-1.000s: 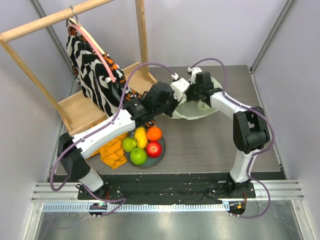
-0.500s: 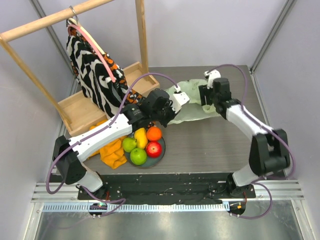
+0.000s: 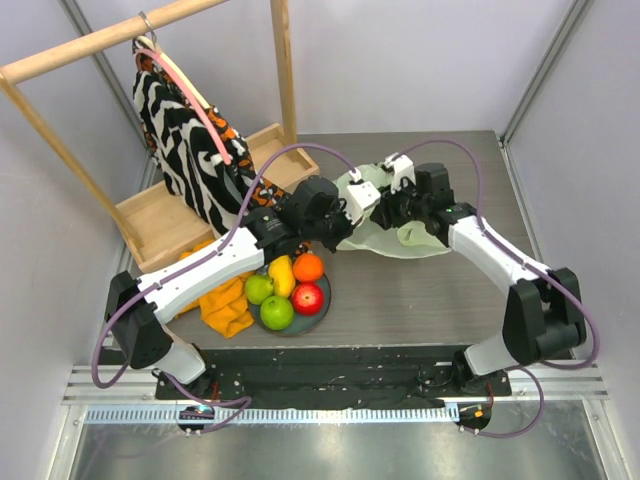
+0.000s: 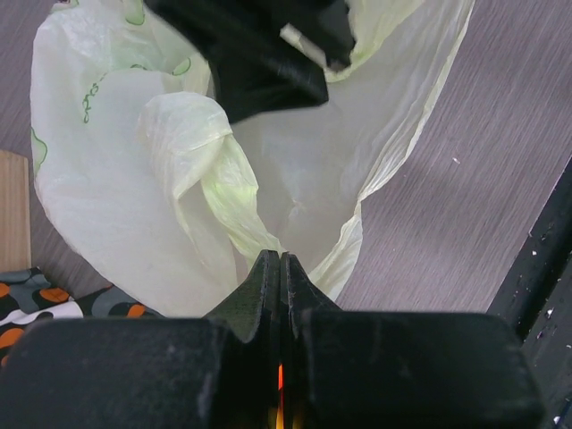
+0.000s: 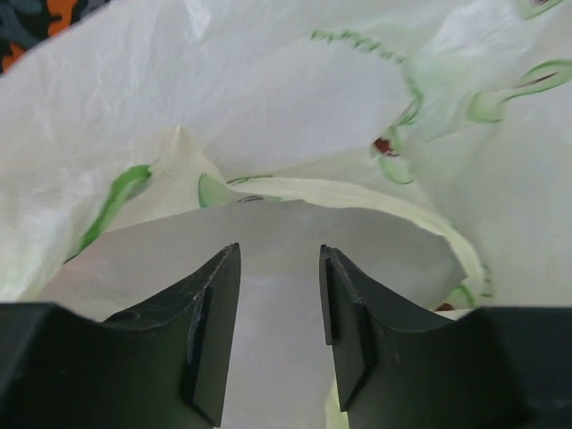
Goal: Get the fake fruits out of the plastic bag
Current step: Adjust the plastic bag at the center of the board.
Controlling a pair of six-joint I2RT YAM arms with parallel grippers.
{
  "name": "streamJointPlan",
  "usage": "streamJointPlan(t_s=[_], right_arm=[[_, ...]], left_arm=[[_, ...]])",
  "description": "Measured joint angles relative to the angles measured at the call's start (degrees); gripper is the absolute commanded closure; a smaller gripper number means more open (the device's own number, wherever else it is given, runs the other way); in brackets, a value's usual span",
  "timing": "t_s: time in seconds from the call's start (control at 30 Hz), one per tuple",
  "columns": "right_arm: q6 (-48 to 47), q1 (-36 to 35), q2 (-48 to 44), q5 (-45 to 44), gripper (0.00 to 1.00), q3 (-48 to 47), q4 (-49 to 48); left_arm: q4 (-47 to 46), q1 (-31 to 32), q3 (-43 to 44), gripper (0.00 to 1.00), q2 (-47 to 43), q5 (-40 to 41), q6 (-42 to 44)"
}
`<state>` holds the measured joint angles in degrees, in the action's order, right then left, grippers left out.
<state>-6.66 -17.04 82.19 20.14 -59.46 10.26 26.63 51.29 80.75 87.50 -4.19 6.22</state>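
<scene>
The pale-green plastic bag (image 3: 405, 238) lies crumpled on the dark table between my two grippers. My left gripper (image 3: 345, 208) is shut on the bag's edge (image 4: 223, 192), pinching the thin film at its fingertips. My right gripper (image 5: 280, 255) stands open in the bag's mouth (image 5: 268, 107), with only film behind its fingers. Its black body (image 4: 259, 54) shows at the top of the left wrist view. No fruit shows inside the bag. On the grey-blue plate (image 3: 320, 316) lie a yellow mango (image 3: 283, 272), an orange (image 3: 308, 266), a red apple (image 3: 307, 297) and two green apples (image 3: 277, 312).
A wooden rack (image 3: 285, 60) with a zebra-striped cloth (image 3: 185, 150) stands at the back left over a wooden tray (image 3: 165, 220). An orange cloth (image 3: 225, 305) lies beside the plate. The black rail (image 3: 330, 375) marks the table's near edge.
My right gripper swung out to the right, then came back left into the bag's mouth. The bag spread out rightwards. My left gripper kept its hold, hardly moving.
</scene>
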Motion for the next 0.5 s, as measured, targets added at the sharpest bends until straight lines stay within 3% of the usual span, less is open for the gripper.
streamJointPlan(t_s=[0.2,0.5], right_arm=[[2.45,-0.59,10.25,0.79,0.49,-0.37,0.26],[7.32,-0.2,21.94,-6.97,0.23,-7.41,-4.15]], left_arm=[[-0.02,-0.07,0.11,1.0,-0.02,0.0,-0.31],[0.68,-0.39,5.38,1.0,-0.15,-0.42,-1.42]])
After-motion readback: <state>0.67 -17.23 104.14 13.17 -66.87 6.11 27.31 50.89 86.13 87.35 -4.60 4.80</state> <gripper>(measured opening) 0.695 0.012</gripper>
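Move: The plastic bag's middle lies about 3 cm ahead of my right hand, 2 cm to its right and 12 cm below. From my left hand, which still pinches the bag's near edge, that middle is some 6 cm ahead, 12 cm to the right and 15 cm below. From this hand, the orange on the plate sits about 5 cm back, 7 cm to the left and 17 cm down. I dive my right hand about 10 cm into the bag's open mouth, its fingers tipping further down, then push about 5 cm forward under the upper rim while turning slightly clockwise and spreading the fingers wider. Late on, my left hand keeps its shut pinch on the edge and lifts it some 4 cm. ##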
